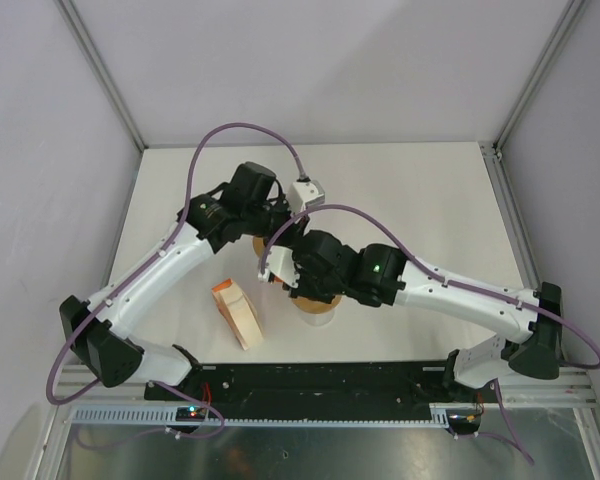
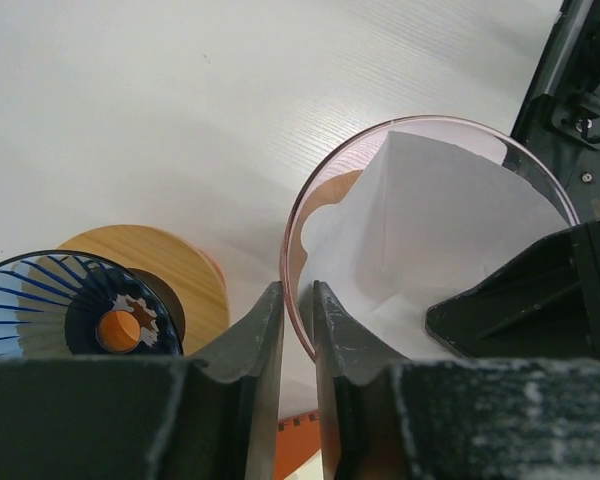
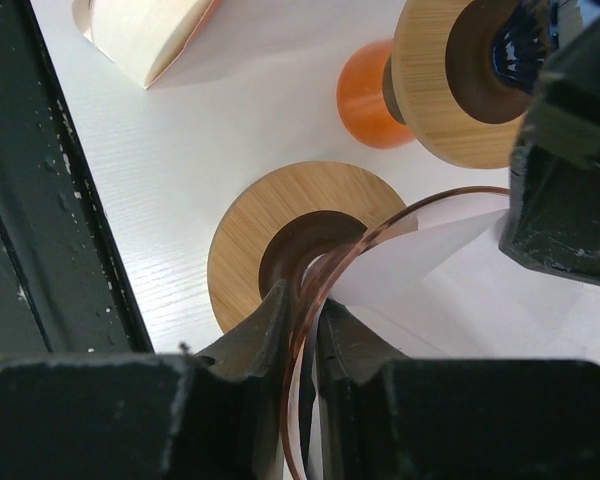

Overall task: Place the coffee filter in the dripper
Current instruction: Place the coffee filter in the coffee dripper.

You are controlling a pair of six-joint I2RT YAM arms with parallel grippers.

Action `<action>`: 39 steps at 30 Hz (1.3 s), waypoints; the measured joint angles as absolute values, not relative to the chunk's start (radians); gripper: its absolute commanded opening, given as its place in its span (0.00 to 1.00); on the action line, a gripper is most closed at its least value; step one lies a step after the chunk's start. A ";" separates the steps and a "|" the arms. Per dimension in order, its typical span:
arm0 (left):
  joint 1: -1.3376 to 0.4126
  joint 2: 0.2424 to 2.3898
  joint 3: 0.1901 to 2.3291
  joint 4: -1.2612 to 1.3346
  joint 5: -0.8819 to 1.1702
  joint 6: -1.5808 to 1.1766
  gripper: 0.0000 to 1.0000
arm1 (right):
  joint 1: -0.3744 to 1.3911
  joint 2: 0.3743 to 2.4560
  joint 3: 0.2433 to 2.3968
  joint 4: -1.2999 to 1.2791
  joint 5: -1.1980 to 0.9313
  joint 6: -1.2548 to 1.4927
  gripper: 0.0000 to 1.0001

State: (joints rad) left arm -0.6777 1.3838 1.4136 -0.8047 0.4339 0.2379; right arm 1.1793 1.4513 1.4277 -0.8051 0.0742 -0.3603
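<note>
A clear pink dripper [image 2: 286,245] holds the white paper coffee filter [image 2: 430,220], which sits unfolded inside the cone. My left gripper [image 2: 298,300] is shut on the dripper's rim, with one finger outside and one inside against the paper. My right gripper [image 3: 302,305] is shut on the opposite part of the rim [image 3: 400,222], pinching the filter [image 3: 420,270] edge with it. The dripper hangs over its round wooden stand [image 3: 245,240]. In the top view both wrists meet mid-table and hide the dripper.
A blue ribbed dripper [image 2: 40,300] stands on a second wooden stand [image 2: 180,270] to the left. An orange vessel is underneath that stand. The holder with the stack of spare filters [image 1: 238,312] stands near the front edge. Frame posts rise at the back corners.
</note>
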 measured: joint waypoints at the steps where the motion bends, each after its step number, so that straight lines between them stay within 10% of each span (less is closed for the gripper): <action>1: -0.678 1.382 1.414 -0.808 0.436 0.239 0.23 | 1.191 1.451 1.423 -0.802 0.093 -0.361 0.18; 12: -0.688 1.347 1.414 -0.817 0.475 0.247 0.38 | 1.253 1.467 1.382 -0.800 0.150 -0.376 0.50; 20: -0.689 1.340 1.416 -0.818 0.474 0.255 0.42 | 1.257 1.462 1.378 -0.783 0.150 -0.377 0.97; 39: -0.689 1.340 1.451 -0.816 0.459 0.265 0.51 | 1.269 1.291 1.372 -0.727 0.101 -0.425 0.99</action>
State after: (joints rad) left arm -0.6891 1.3403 1.4513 -0.8162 0.4595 0.2646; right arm 1.2686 1.2907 1.3716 -0.7265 0.1005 -0.4248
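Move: Both hands have the filter pinched at the clear dripper's rim. The dripper's middle lies about 3 cm back, 4 cm right and 4 cm below the left hand. Counted from that hand, the blue dripper is some 9 cm ahead and 3 cm left, the coffee bag 2 cm back, 13 cm left, 16 cm lower. From the right hand the clear dripper's middle is about 4 cm ahead, 3 cm right, 4 cm below. Both hands open off the filter and rim, left rising 3 cm, right dipping 2, then climbing about 7. ##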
